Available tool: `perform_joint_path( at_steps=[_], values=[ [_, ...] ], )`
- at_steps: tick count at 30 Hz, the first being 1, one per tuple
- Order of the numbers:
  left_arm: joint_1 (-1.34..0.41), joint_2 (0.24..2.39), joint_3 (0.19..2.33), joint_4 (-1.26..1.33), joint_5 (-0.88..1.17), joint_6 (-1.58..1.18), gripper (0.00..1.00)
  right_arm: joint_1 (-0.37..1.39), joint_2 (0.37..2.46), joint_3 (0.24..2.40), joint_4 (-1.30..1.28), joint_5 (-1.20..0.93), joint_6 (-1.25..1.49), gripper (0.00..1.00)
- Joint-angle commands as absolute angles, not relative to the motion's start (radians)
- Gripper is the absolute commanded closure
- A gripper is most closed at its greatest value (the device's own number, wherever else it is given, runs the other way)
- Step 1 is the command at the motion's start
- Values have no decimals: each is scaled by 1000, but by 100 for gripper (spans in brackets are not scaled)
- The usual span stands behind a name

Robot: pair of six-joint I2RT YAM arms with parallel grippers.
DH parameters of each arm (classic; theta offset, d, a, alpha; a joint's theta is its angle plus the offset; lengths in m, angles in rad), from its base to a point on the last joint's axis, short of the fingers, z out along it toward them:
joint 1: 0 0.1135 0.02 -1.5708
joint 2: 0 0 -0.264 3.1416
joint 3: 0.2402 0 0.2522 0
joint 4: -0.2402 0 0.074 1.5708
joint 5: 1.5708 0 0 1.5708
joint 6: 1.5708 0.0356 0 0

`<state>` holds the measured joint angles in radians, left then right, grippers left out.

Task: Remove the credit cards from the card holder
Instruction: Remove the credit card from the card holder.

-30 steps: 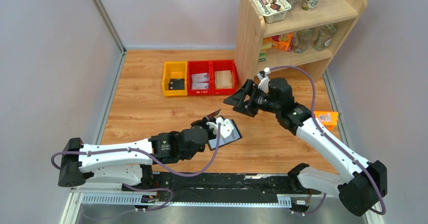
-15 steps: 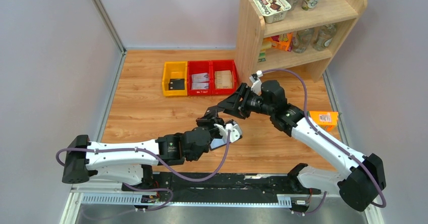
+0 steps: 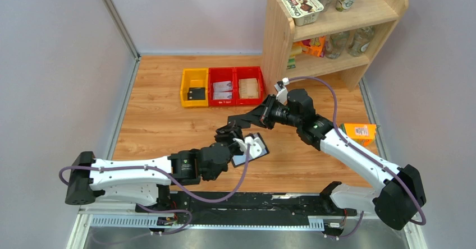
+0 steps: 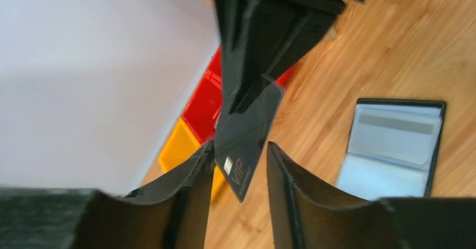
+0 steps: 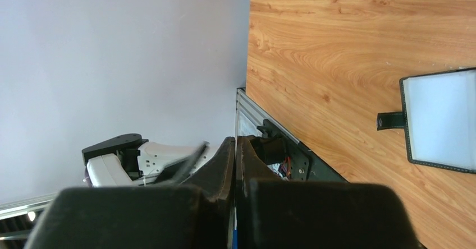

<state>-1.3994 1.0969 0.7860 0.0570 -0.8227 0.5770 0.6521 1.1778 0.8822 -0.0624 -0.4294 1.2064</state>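
The card holder [image 3: 255, 148] lies open on the table with its grey-blue lining up; it also shows in the left wrist view [image 4: 393, 148] and the right wrist view [image 5: 443, 120]. One black credit card [image 4: 247, 137] marked VIP hangs in the air between my two grippers. My right gripper [image 3: 234, 120] is shut on its upper end, seen in the left wrist view [image 4: 247, 89] and the right wrist view [image 5: 236, 145]. My left gripper [image 3: 227, 135] has its jaws apart around the card's lower end [image 4: 238, 151].
A yellow bin [image 3: 185, 86] holding a black card [image 3: 196, 93] and two red bins [image 3: 236, 72] with whitish cards stand at the back. A wooden shelf [image 3: 278, 41] stands at the back right. An orange carton [image 3: 359, 132] lies at the right.
My right gripper has moved left to the raised card and shut on its upper end. My left gripper has shifted slightly left with the card between its fingers.
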Motion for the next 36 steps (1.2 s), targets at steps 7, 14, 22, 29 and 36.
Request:
perform_joint_path(
  at_steps=[7,14,22,29,36],
  values=[
    [-1276,780,769,-198,-628,-24,29,607,1120,755,165,-428,1094,100],
    [-837,624,626,-145,-108,-449,27,595,1068,663,330,-452,1035,100],
    [-634,613,402,337,242,-895,26,597,1040,571,492,-474,1017,100],
    [-635,745,301,695,259,-1075,26,595,1051,522,642,-517,1040,100],
    [-635,842,319,762,290,-1112,26,597,1072,509,724,-531,1063,100]
  ],
)
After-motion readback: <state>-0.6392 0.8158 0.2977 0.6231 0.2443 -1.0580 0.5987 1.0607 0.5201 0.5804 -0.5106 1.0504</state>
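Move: The black card, already pinched by the right hand, has its middle about 4 cm ahead and 1 cm right of the just-freed left hand, at about its height; from the right hand it is 3 cm left and 1 cm ahead. From the left hand, the open card holder lies 3 cm ahead, 3 cm right and 20 cm below, the middle red box some 29 cm ahead and 7 cm left, and the yellow box 12 cm left of that red box. The black card stays pinched in the right hand, which dips about 3 cm and comes back up, drawing some 2 cm right and rolling nearly 30 degrees. The left hand opens wider and swings left and up off the card by nearly 10 cm, rolling left side down by about 100 degrees, then sinks and comes back right about 6 cm towards the card's free end, fingers now pointing more to the right. ##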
